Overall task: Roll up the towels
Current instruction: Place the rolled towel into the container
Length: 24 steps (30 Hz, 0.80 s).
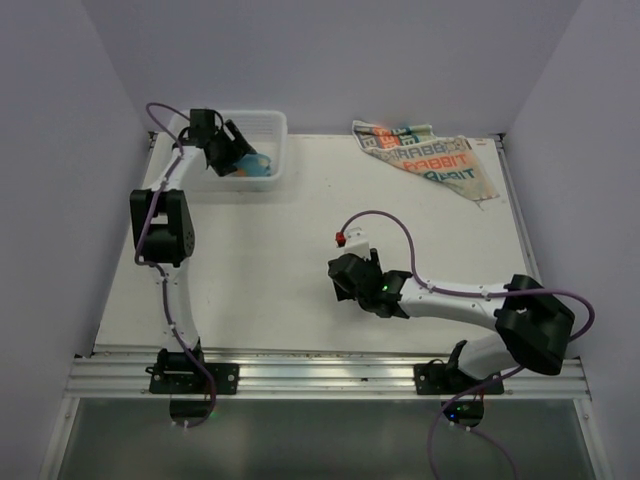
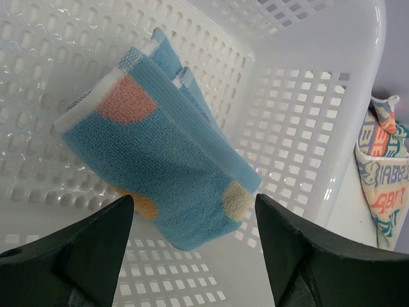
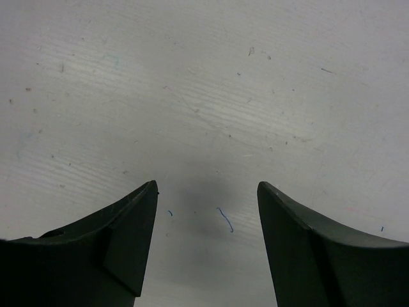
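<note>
A light blue towel (image 2: pixel 160 153) with orange and cream dots lies bundled in layers on the floor of the white slatted basket (image 2: pixel 307 128). My left gripper (image 2: pixel 194 198) hovers open just over it, one finger on each side of its near corner and neither touching it. From above, the left gripper (image 1: pixel 243 155) reaches into the basket (image 1: pixel 270 125) at the blue towel (image 1: pixel 257 166). The cream "RABBIT" towel (image 1: pixel 430 155) lies crumpled and spread at the table's far right, with its edge (image 2: pixel 380 173) showing beyond the basket. My right gripper (image 1: pixel 342 280) stands open and empty over bare table (image 3: pixel 204 96) at mid-table.
The basket sits at the far left corner of the white table (image 1: pixel 270 260). Purple walls close in at the back and on both sides. A metal rail (image 1: pixel 320 372) carrying both arm bases runs along the near edge.
</note>
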Available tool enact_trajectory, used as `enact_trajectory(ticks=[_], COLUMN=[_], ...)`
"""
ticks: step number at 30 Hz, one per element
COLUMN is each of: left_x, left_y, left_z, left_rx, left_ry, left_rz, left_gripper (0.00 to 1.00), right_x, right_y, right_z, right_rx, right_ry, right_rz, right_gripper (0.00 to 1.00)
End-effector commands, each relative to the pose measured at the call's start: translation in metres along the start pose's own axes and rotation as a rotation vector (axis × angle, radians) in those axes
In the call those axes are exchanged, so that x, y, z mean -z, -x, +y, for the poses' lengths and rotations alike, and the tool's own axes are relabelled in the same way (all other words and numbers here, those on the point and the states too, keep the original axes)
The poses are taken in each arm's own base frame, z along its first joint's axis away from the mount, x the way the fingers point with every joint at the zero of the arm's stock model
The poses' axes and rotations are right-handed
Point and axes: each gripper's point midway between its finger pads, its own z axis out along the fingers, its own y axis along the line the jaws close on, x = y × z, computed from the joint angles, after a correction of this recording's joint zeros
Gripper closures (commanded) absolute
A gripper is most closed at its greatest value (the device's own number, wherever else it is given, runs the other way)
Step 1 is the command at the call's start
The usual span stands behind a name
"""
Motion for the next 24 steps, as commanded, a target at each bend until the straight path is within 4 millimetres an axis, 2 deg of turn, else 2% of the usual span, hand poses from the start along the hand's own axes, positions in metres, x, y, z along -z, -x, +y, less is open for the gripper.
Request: enact_trajectory(ticks=[1, 11, 14, 15, 17, 18, 19, 20, 21, 22, 23, 24], left_x=[0.039, 0.060, 0.072, 0.082, 0.091, 0.113, 0.123, 0.131, 0.158, 0.171, 0.180, 0.211], left_y=[0.023, 0.040, 0.042, 0.046, 0.045, 0.051, 0.053, 0.054, 0.061, 0.062, 0.062, 0.069], left_z=[-0.025, -0.051, -0.063, -0.070, -0.068, -0.079, -0.082, -0.078, -0.088, -0.091, -0.088, -0.096], left_rx=[-0.056, -0.141, -0.156, -0.169, -0.180, -0.203, -0.217, -0.224, -0.258, -0.270, -0.279, -0.320], left_ry=[-0.063, -0.151, -0.197, -0.212, -0.204, -0.225, -0.236, -0.215, -0.230, -0.232, -0.213, -0.221], left_rz=[-0.068, -0.121, -0.127, -0.143, -0.158, -0.196, -0.218, -0.239, -0.289, -0.306, -0.329, -0.389], left_gripper=[0.20, 0.17, 0.16, 0.16, 0.16, 0.16, 0.16, 0.16, 0.16, 0.16, 0.16, 0.15], right_x=[0.012, 0.024, 0.026, 0.026, 0.024, 0.023, 0.024, 0.018, 0.017, 0.018, 0.015, 0.008], right_y=[0.025, 0.047, 0.053, 0.056, 0.068, 0.070, 0.084, 0.091, 0.100, 0.118, 0.131, 0.136], right_z=[-0.001, 0.007, 0.008, 0.008, 0.003, -0.004, -0.003, -0.012, -0.017, -0.023, -0.037, -0.045], right_rx=[-0.024, -0.042, -0.056, -0.058, -0.079, -0.108, -0.147, -0.178, -0.174, -0.186, -0.203, -0.182], right_ry=[0.004, 0.035, 0.036, 0.034, 0.007, -0.017, -0.003, -0.021, -0.029, -0.050, -0.083, -0.113], right_rz=[-0.052, -0.071, -0.079, -0.084, -0.090, -0.072, -0.076, -0.074, -0.084, -0.116, -0.128, -0.123], right_gripper=[0.32, 0.32, 0.32, 0.32, 0.32, 0.32, 0.32, 0.32, 0.32, 0.32, 0.32, 0.32])
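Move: The blue towel already lies in the container, its middle about 4 cm ahead of the open left hand, 1 cm to its right and 5 cm below; the container's middle is some 6 cm ahead, 4 cm left and 4 cm below. The RABBIT towel lies about 36 cm ahead of the right hand, 22 cm to its right and 6 below; from that hand the blue towel is roughly 37 cm ahead and 26 left. The left hand leaves the blue towel with its fingers still open, climbing nearly straight up out of the container and then also drawing back, some 13 cm up and 5 cm back in all, while its fingertips tilt up about 15 degrees. The right hand, empty and open, rises about 8 cm and late on reaches 6 cm forward towards the RABBIT towel. ##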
